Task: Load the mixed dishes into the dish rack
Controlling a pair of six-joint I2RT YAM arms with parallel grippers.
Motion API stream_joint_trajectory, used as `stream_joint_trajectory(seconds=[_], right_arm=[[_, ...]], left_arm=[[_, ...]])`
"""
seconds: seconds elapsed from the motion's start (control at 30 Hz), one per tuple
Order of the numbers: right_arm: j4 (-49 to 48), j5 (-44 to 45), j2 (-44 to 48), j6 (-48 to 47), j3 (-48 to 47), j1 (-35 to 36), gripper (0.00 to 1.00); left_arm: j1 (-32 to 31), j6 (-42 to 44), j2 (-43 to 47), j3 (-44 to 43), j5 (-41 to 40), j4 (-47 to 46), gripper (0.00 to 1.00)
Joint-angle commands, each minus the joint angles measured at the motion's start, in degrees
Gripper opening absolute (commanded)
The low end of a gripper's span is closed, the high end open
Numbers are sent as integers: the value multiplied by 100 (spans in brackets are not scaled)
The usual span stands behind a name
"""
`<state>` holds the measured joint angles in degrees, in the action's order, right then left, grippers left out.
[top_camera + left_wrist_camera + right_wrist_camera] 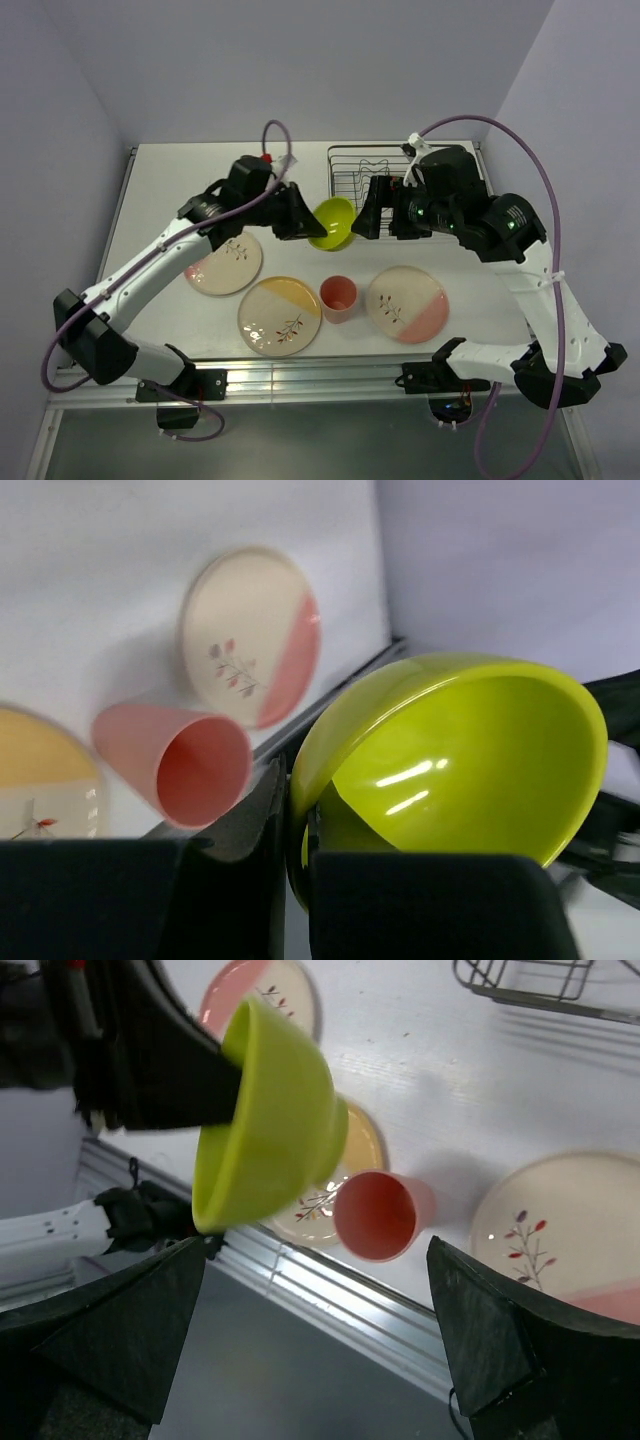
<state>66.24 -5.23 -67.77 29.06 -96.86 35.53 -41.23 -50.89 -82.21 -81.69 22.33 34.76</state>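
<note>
The lime-green bowl (pixel 334 223) hangs tilted above the table, and my left gripper (pixel 308 225) is shut on its rim. In the left wrist view the fingers pinch the bowl (pixel 470 750) wall at the left gripper (pixel 300 825). My right gripper (pixel 385 214) stands open just right of the bowl, holding nothing. Its wrist view shows the bowl (pixel 270 1120) ahead of the wide jaws of the right gripper (pixel 320 1330). The pink cup (pixel 339 298) stands between a yellow-segment plate (pixel 280 315) and a pink-segment plate (pixel 406 303). Another pink-segment plate (pixel 224 263) lies under the left arm. The grey wire dish rack (pixel 352 168) sits at the back.
The table's metal front rail (pixel 320 375) runs below the plates. White walls close in the back and both sides. The right arm's body covers the rack's right half.
</note>
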Motion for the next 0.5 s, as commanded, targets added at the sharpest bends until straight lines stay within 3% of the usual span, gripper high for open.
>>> stream_joint_trajectory(seconds=[0.0,0.17,0.3,0.47], right_arm=[[-93,-749,307,-32,-106,-151,100],[-1059,-2144,580,222,377,-450,100],[-1762,-2693,738,556,755,-538,100],[-2238,-2553,783,803,1037,-573,100]], left_arm=[[615,-1420,592,1081,2122,-2918,0],[687,-3424,637,1980,2697,-5981,0],[687,-4638,566,2613,2645,-7724,0],[599,-5062,496,2702,2496,-8135,0]])
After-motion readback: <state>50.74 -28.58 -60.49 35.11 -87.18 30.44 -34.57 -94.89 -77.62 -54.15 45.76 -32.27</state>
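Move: Pinched by its rim in the left gripper, the green bowl has its middle some 4 cm right of and 2 cm ahead of that hand, about level; the dish rack it must reach is some 28 cm ahead, 20 cm right and 22 cm below. From the open right gripper the bowl is about 7 cm left, 2 cm ahead and 7 cm below, with the pink cup roughly 8 cm left, 4 cm back and 30 cm below, and the pink-edged plate 9 cm right, 3 cm back and 34 cm below. Rolling the bowl on its side, the left hand keeps its pinch on the rim and rises about 7.5 cm, its fingers swinging up from right-and-down to nearly level, some 45 degrees. The wide-open right hand closes in on the bowl's underside, going up, left and back about 3 cm each while its fingers tilt up and swing left; no touch yet. ##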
